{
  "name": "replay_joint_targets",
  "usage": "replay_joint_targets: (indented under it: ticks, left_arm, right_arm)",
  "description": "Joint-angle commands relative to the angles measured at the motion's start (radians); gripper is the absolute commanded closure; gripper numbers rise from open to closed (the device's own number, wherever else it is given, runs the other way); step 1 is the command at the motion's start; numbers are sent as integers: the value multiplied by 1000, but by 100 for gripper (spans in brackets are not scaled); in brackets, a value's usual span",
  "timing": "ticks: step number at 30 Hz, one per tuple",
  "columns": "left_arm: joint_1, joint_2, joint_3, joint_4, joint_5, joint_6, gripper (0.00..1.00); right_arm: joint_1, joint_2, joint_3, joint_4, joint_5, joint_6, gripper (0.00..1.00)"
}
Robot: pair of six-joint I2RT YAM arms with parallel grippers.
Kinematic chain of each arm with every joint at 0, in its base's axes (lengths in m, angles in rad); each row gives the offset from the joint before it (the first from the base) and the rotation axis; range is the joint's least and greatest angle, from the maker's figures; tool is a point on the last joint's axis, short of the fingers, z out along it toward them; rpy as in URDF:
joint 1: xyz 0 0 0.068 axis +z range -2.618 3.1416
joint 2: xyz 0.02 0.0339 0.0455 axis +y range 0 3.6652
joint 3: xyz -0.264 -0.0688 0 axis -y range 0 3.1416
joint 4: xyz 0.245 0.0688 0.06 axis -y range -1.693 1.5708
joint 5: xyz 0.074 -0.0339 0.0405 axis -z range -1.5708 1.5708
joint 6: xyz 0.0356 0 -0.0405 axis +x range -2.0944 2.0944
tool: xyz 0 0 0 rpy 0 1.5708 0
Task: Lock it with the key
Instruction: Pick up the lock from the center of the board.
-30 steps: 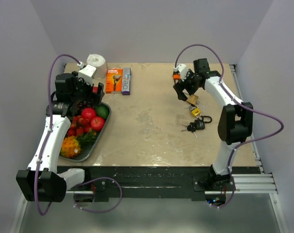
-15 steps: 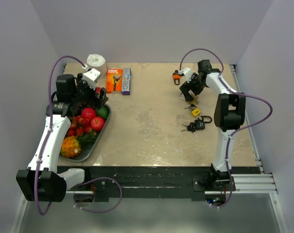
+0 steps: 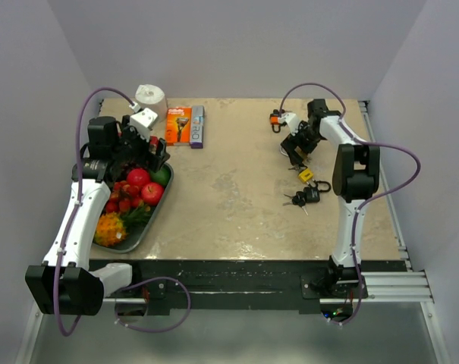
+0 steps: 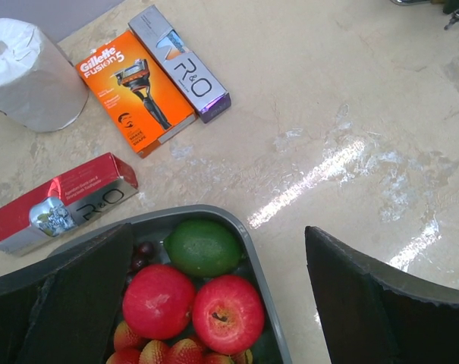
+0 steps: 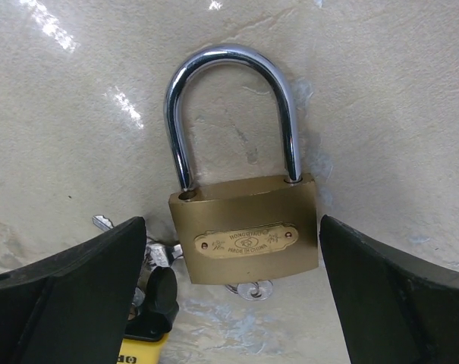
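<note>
A brass padlock (image 5: 244,239) lies flat on the table, its steel shackle (image 5: 231,64) raised with one leg out of its hole. Silver keys (image 5: 155,254) poke out from under its lower left corner, with a black key head (image 5: 161,294) beside them. My right gripper (image 5: 231,227) is open, one finger on each side of the padlock body and not touching it. From above, the right gripper (image 3: 297,148) sits low over the brass padlock (image 3: 302,157). My left gripper (image 4: 218,235) hangs open and empty over the fruit tray (image 3: 162,199).
A yellow padlock (image 3: 306,174), a black padlock with keys (image 3: 309,195) and an orange padlock (image 3: 275,117) lie near the right arm. At back left are a paper roll (image 3: 151,97), an orange razor box (image 3: 177,125), a grey box (image 3: 196,126) and a red box (image 4: 62,203).
The right arm has folded in and brought its open gripper down over the brass padlock. The left wrist has shifted slightly above the tray.
</note>
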Motion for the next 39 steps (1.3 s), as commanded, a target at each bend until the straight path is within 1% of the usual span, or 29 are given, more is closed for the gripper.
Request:
replay_joint_targets:
  ticks: [1,5,7,10,11,13,14,16,17,19,20,22,23,24,26,30,33,35,36,38,39]
  left_arm:
    - [5,-2,17,19,33,16,1]
    - [5,2,16,25,38,9,1]
    - [5,5,16,25,44,8,1]
    - [5,11,16,26,50,6,1]
    - [5,10,14,28,48,6,1]
    - [5,14,14,29,48,2,1]
    - [5,14,13,31,50,2,1]
    - [5,21,13,31,54,-4,1]
    - [5,21,13,31,57,-4,1]
    - [5,24,11,31,70,-9,1]
    - [5,28,10,31,74,-10,1]
    - [5,31,8,34,80,-30,1]
    - [5,36,5,36,84,-36,1]
    - [5,36,3,39,88,-58,1]
    - [5,37,-3,52,99,-73,1]
    - [5,8,-30,94,131,-113,1]
    - [5,-54,-102,201,143,-148,1]
    - [5,-85,-139,244,177,-118,1]
    - [5,-90,-144,238,212,-66,1]
    - [5,-75,-139,214,238,3,1]
    - [5,-65,-132,168,289,32,1]
  right_arm:
    - [-11,21,35,4,23,-15,1]
    - [-25,39,41,27,31,-6,2]
    - [-30,45,47,30,43,-4,4]
    - [-28,50,37,46,58,-15,11]
    - [-28,48,26,52,60,-15,18]
    - [-28,44,18,61,60,-12,25]
    - [-27,41,8,66,60,-12,32]
    - [-28,27,-2,78,60,-13,38]
    - [-28,21,-9,81,60,-13,43]
    - [-28,-2,-17,87,54,-15,49]
    - [-28,-12,-25,92,40,-14,57]
    - [-27,-42,-28,93,22,-10,64]
    - [-24,-51,-29,93,3,-7,74]
    - [-22,-65,-31,93,-10,-4,81]
    - [-18,-107,-37,95,-33,2,100]
    - [-1,-163,-40,64,-119,2,100]
    - [22,-205,-49,35,-153,16,100]
    - [39,-246,-78,38,-191,31,100]
    - [45,-259,-90,47,-204,39,100]
    - [65,-295,-126,53,-231,60,100]
    - [70,-305,-135,46,-244,63,100]
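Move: The right hand is right at the brass lock: its body lies between the open fingers, about 1 cm ahead, 1 cm to the right and 1 cm below, with its shackle pointing left. The yellow lock is some 5 cm back and 3 cm right, the black lock 11 cm back and 5 cm right, the orange lock 12 cm ahead and 7 cm left. From the left hand the brass lock is roughly 45 cm right, 15 cm ahead and 23 cm lower. The right fingers close on the two side faces of the brass lock's body and pinch it, after the hand eases about 1.5 cm right and a little forward, low over the table. Then they keep their grip and lift it about 6 cm, swinging left and slightly back and tilting some 10 degrees. The empty, open left hand drifts about 3 cm right and back, rolling slightly. ##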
